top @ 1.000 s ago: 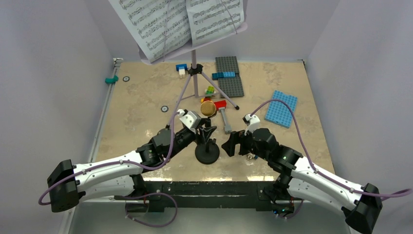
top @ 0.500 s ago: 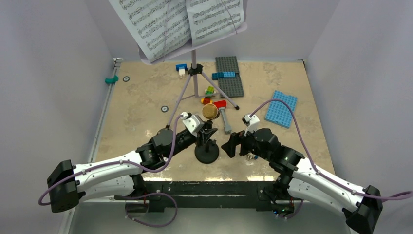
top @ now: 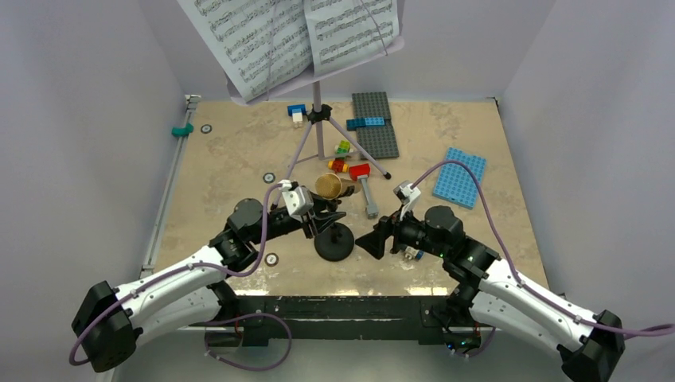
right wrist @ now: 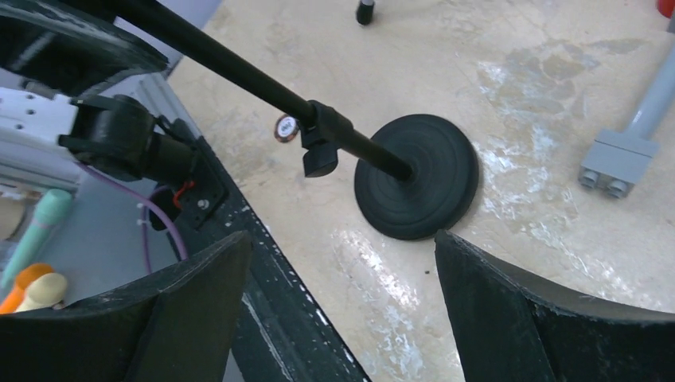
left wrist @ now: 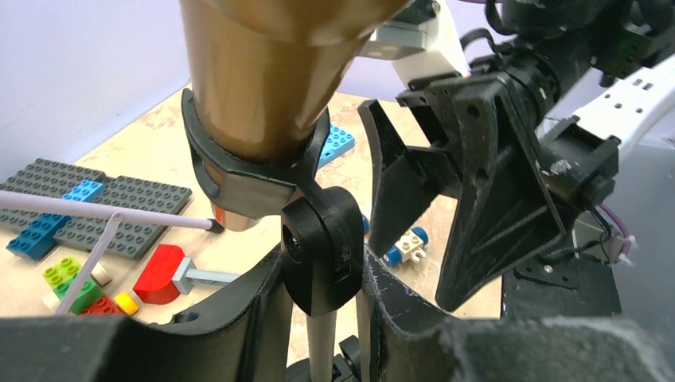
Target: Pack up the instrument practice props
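The small black mic stand [top: 333, 243] leans to the left, its round base [right wrist: 418, 175] low in the middle of the table. The gold-brown microphone [top: 327, 186] sits in the clip at its top [left wrist: 263, 72]. My left gripper [top: 325, 216] is shut on the stand's black swivel joint [left wrist: 322, 255], just under the clip. My right gripper [top: 374, 239] hangs open to the right of the base, its fingers [right wrist: 493, 302] spread wide with nothing between them. At the back stands the lilac music stand [top: 318, 127] with white sheet-music pages [top: 263, 40] on it.
A red-headed grey toy hammer [top: 364, 185] lies just to the right of the microphone. Loose bricks [top: 342, 148], a dark grey baseplate [top: 376, 123] and a blue baseplate [top: 460, 177] lie further back. A small white and blue brick [top: 411, 254] lies under my right wrist. The table's black front rail [top: 342, 306] is close.
My left gripper has closed on the stand's joint and drawn back to the left, tipping the stand and microphone that way. My right gripper has turned slightly and stays open.
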Action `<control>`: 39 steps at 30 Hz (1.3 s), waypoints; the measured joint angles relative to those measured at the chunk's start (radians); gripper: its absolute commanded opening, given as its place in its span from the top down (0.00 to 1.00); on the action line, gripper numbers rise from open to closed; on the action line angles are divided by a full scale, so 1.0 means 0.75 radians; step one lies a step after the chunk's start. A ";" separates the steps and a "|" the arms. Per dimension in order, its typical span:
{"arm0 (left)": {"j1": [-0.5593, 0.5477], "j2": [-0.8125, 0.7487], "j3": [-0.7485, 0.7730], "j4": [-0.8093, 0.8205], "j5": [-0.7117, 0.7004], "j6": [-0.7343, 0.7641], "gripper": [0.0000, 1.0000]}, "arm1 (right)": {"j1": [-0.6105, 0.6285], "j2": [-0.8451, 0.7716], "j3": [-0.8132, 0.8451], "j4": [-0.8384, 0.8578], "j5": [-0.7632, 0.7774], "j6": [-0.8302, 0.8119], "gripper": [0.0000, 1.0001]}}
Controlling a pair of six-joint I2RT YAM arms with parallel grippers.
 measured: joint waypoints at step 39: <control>0.196 0.014 -0.108 0.218 0.195 -0.209 1.00 | -0.048 0.668 0.050 0.649 -0.317 0.236 0.45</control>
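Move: The small knob on the microphone stand's pole is about 9 cm to the right hand's left, 3 cm ahead and 3 cm lower. The round base sits some 10 cm left of that hand, 5 cm ahead and 15 cm down; the microphone is about 10 cm left, 7 cm ahead and 15 cm up. The left hand already grips the clamp, with the knob about 11 cm straight below. Right hand reaches about 7 cm left towards the pole's knob, fingers narrowing; the left keeps its clamp grip. ##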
